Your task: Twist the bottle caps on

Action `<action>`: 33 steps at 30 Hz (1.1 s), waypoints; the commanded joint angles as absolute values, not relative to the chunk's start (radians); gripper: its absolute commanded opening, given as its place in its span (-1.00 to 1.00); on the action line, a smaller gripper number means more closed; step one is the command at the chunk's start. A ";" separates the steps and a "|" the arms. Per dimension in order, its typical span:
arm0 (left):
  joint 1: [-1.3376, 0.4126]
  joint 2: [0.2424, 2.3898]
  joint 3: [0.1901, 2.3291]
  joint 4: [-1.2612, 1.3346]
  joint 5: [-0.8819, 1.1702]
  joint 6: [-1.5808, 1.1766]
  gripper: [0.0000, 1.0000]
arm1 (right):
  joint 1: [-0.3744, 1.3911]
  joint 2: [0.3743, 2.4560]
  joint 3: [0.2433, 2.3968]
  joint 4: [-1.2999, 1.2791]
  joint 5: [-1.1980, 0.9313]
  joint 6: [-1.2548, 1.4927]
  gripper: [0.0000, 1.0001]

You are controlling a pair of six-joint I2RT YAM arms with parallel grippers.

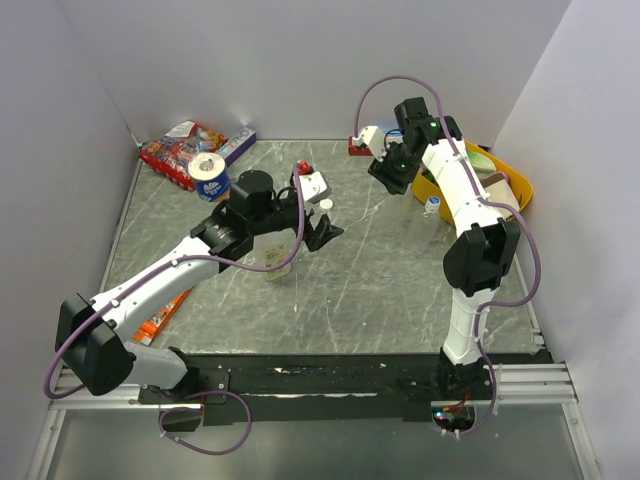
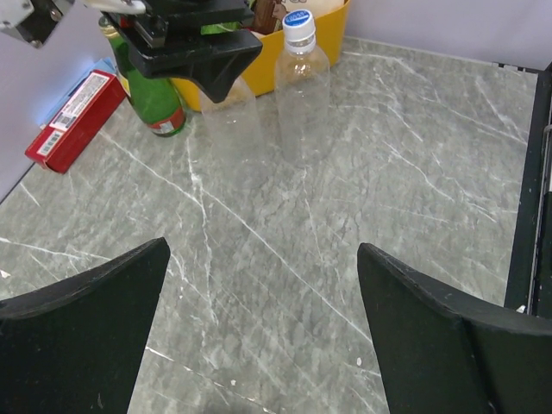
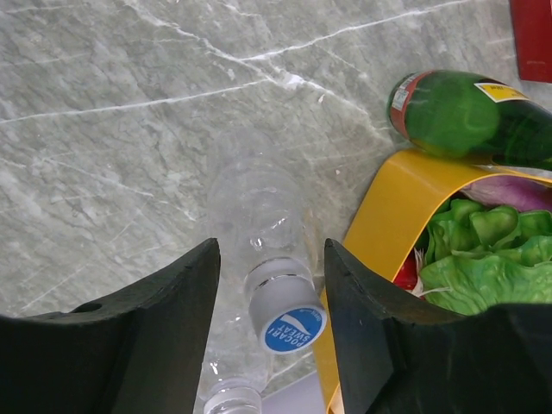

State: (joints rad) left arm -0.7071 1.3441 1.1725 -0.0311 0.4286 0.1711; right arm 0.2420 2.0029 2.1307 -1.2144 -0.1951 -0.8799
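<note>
A clear bottle (image 3: pixel 259 216) stands beside the yellow basket (image 3: pixel 379 216). It wears a white cap with a blue top (image 3: pixel 291 329). My right gripper (image 3: pixel 272 250) hangs over it, open, with a gap between the cap and each finger. A second clear bottle neck (image 3: pixel 228 398) shows at the bottom edge. In the left wrist view the capped bottle (image 2: pixel 302 86) stands to the right of another clear bottle (image 2: pixel 228 116), whose top is hidden by the right gripper (image 2: pixel 194 43). My left gripper (image 2: pixel 263 276) is wide open over bare table. From above, a bottle with a yellow label (image 1: pixel 278 255) stands under the left arm.
A dark green glass bottle (image 3: pixel 457 116) stands by the basket of lettuce (image 3: pixel 483 250). A red box (image 2: pixel 73 121) lies at the back wall. A tape roll (image 1: pixel 210 172), snack packets (image 1: pixel 180 150) and a blue-purple box (image 1: pixel 310 185) sit at the back left.
</note>
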 commanded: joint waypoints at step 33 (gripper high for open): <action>-0.221 0.824 0.870 -0.253 0.339 0.063 0.92 | 0.517 1.821 1.963 -0.613 -0.850 -0.393 0.71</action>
State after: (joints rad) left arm -0.2222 0.9070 0.9993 -0.2157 0.3134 0.0639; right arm 0.4690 1.8858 1.9594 -0.7128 -0.7078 -0.4232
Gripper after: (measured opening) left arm 0.961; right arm 0.848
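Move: The right hand has just eased its fingers around the cap of a bottle standing directly beneath it. A second capped bottle is about 9 cm right and 5 cm back; the green bottle is some 11 cm ahead and 4 cm right. The white cap lies on the table roughly 17 cm left, 6 cm ahead and 20 cm down. From the left hand, the uncapped bottle stands about 11 cm left, 6 cm ahead, its middle 20 cm down; the white cap is 22 cm ahead. Leftward go both hands after a brief pause. The right lifts clear of the capped bottle and sweeps about 20 cm left and 8 cm up, opening wider and rolling some 40 degrees until its fingers point left, ending above and short of the white cap. The left, still open, arcs up over the uncapped bottle, then sinks on its left side, turning counter-clockwise. ##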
